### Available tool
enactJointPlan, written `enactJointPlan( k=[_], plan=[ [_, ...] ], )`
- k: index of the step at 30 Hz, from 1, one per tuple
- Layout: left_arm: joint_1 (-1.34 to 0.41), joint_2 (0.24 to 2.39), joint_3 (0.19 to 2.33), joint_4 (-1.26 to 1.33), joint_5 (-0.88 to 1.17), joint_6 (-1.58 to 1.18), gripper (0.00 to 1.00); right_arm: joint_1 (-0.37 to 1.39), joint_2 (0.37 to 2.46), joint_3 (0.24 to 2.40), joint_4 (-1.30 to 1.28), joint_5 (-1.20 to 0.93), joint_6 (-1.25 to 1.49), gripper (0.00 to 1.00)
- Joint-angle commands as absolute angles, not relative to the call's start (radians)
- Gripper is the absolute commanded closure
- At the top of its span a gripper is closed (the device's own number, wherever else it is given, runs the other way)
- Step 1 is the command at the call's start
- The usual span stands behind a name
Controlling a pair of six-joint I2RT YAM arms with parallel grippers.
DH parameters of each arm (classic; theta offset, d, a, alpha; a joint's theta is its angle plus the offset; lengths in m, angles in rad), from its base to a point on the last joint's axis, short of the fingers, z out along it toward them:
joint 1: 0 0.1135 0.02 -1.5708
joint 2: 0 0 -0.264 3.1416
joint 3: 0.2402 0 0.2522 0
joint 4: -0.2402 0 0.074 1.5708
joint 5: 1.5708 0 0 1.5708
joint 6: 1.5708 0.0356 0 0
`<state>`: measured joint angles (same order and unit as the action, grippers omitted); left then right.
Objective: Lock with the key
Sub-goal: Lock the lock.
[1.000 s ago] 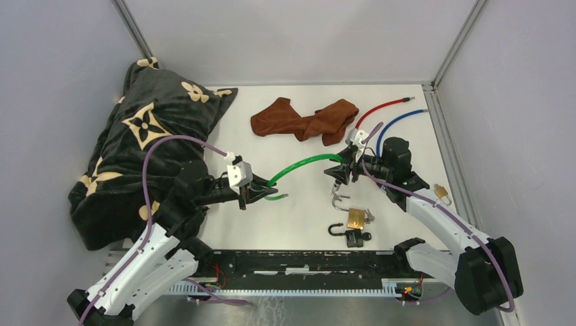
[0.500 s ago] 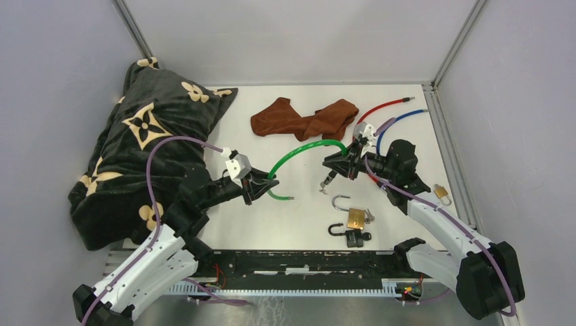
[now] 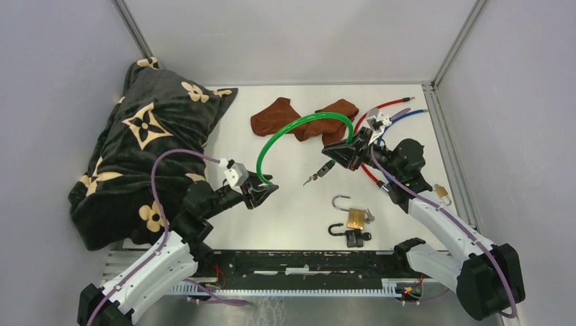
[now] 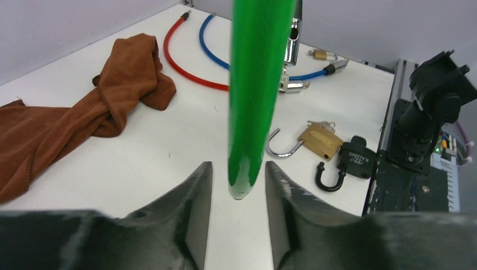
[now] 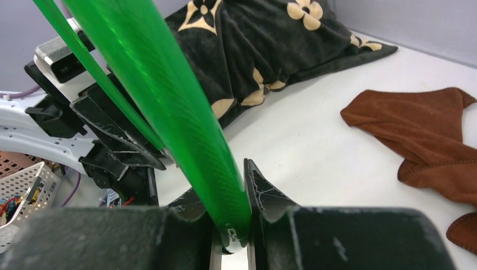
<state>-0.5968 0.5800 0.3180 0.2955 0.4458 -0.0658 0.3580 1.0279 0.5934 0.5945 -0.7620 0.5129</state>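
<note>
A green cable lock point(image 3: 292, 129) arches above the table between both arms. My right gripper point(image 3: 342, 151) is shut on one end of it, and that end sits pinched between the jaws point(image 5: 228, 180). A small metal piece point(image 3: 316, 175), seemingly a key, dangles below that end. The other end of the green cable point(image 4: 256, 84) hangs between the jaws of my left gripper point(image 4: 238, 169), with a gap on each side. The left gripper point(image 3: 268, 189) is open.
A brass padlock point(image 3: 354, 217) with an open shackle and keys lies at front centre, a black padlock point(image 3: 353, 238) just nearer. A small brass padlock point(image 3: 442, 193) lies at the right edge. Red cable point(image 3: 380, 106), blue cable point(image 3: 407, 115), brown cloth point(image 3: 299, 121), black blanket point(image 3: 142, 149).
The right gripper closed on the green cable and carried it up and back, raising the arch. The left jaws opened off the other end. The dangling metal piece swung left.
</note>
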Motion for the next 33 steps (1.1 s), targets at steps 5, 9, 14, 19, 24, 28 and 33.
enactJointPlan(
  k=[5,9,14,19,24,28,33],
  plan=[
    [-0.597,0.574,0.345,0.46,0.423,-0.143,0.97,0.359,0.977,0.662,0.685,-0.766,0.556,1.0],
    [-0.598,0.568,0.407,0.483,0.476,-0.19,0.98,0.381,0.985,0.664,0.665,-0.723,0.561,1.0],
    [-0.599,0.612,0.531,0.559,0.504,-0.243,0.98,0.531,1.019,0.667,0.74,-0.519,0.613,1.0],
    [-0.644,0.694,0.609,0.653,0.504,-0.237,0.98,0.622,1.113,0.647,1.007,-0.317,0.868,1.0],
    [-0.687,0.733,0.614,0.667,0.502,-0.209,0.98,0.687,1.19,0.69,1.064,-0.215,0.979,1.0],
    [-0.696,0.748,0.598,0.675,0.442,-0.182,0.98,0.741,1.204,0.714,1.065,-0.166,0.979,1.0],
    [-0.699,0.757,0.592,0.691,0.406,-0.156,0.98,0.771,1.205,0.723,1.065,-0.159,0.966,1.0]
  ],
)
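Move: The green cable's free end stands right between the left hand's open fingers. That end lies about 17 cm to the right hand's left, 6 cm back and 6 lower; the right hand holds the cable's other end, its lock cylinder hanging some 5 cm below the fingers. From the right hand the brass padlock is about 9 cm right, 4 cm back and 27 below; the brown cloth 28 cm ahead, 6 left. The left fingers close on the green cable's free end and carry it almost straight up about 15 cm, easing a few centimetres right towards the lock cylinder with the fingertips tipping up. The right hand, still gripping the lock end, waits briefly, then brings it some 8 cm left and as much up towards the left hand, its fingertips swinging up roughly 30 degrees. ##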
